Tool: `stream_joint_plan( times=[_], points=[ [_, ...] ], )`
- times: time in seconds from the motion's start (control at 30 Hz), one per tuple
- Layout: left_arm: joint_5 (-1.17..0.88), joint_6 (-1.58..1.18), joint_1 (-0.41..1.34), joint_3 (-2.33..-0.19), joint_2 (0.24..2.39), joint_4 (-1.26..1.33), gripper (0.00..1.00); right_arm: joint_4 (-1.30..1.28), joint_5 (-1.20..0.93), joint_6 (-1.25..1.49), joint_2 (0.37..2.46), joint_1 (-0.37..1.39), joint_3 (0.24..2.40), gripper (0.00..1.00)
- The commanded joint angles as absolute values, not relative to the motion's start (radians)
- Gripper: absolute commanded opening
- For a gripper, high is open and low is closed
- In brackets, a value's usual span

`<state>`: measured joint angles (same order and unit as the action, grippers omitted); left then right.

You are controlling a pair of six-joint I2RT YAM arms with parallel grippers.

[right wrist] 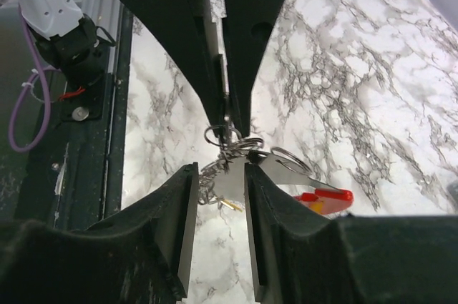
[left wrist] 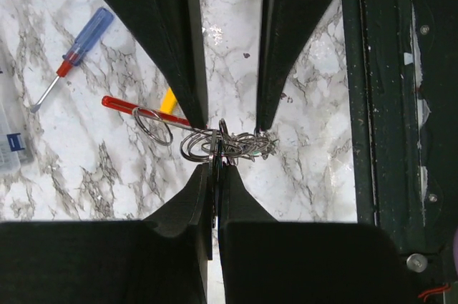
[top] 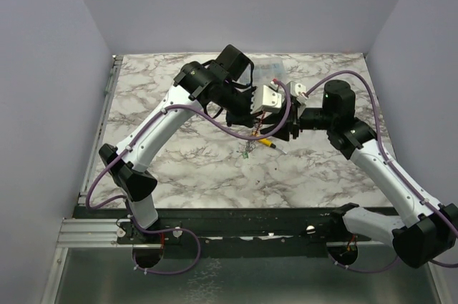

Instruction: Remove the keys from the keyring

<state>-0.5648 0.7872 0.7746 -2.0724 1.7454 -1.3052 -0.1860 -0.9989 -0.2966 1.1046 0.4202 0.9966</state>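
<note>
The keyring hangs above the table between both grippers. Its red band (left wrist: 132, 106) and silvery metal part (right wrist: 286, 172) run into a tangle of wire rings and small keys (left wrist: 247, 145). The keys also show in the right wrist view (right wrist: 211, 179) and dangle in the top view (top: 248, 151). My left gripper (left wrist: 215, 168) is shut on a thin ring of that tangle. My right gripper (right wrist: 220, 168) is open, with a finger on each side of the silvery part. Both grippers meet at the table's middle (top: 268, 129).
A blue-and-red-handled screwdriver (left wrist: 79, 43) lies on the marble table. A clear plastic parts box (top: 272, 71) stands at the back. A yellow thing (left wrist: 168, 100) shows under the red band, mostly hidden. The dark rail (left wrist: 386, 104) marks the near edge.
</note>
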Motion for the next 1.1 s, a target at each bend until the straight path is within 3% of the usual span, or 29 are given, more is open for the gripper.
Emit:
stream_joint_plan(
  times=[0.0, 0.27, 0.4, 0.57, 0.77, 1.07],
  points=[
    [-0.571, 0.794, 0.782, -2.082, 1.714, -1.216, 0.0, -0.146, -0.972, -0.302, 1.103, 0.448, 0.995, 0.39],
    [-0.55, 0.859, 0.786, -1.945, 1.663, -1.12, 0.0, -0.095, -0.955, -0.309, 1.12, 0.46, 0.959, 0.35],
    [-0.537, 0.85, 0.787, -1.844, 1.619, -1.025, 0.0, -0.107, -0.939, -0.342, 1.104, 0.474, 0.909, 0.24],
    [-0.545, 0.81, 0.786, -1.629, 1.536, -0.838, 0.0, -0.063, -0.88, -0.314, 1.091, 0.494, 0.815, 0.01],
    [-0.511, 0.796, 0.787, -1.426, 1.506, -0.64, 0.0, 0.124, -0.763, -0.121, 1.089, 0.499, 0.674, 0.01],
    [-0.363, 0.823, 0.786, -1.185, 1.524, -0.338, 0.0, 0.375, -0.586, -0.051, 1.159, 0.499, 0.512, 0.01]
  ],
)
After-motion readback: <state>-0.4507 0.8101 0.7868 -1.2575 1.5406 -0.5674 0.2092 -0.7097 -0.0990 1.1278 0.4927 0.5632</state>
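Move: The keyring bundle hangs in the left fingertips, its middle about 2 cm to that hand's right and 1 cm lower. From the open right fingers the bundle is about 1 cm to the left and 1 cm down. The red-handled plate hangs about 4 cm ahead of the left hand, 1 cm right and 5 cm below; the yellow screwdriver lies on the table some 6 cm ahead, 3 cm right and 27 cm down. The right fingers shut on the rings right beside the left fingertips, which keep their pinch on the keyring throughout. After easing up a touch, both hands sink together about 13 cm towards the table, the left also drifting some 2 cm forward at the end; late in the descent the right wrist turns about 15 degrees clockwise and tilts slightly. ##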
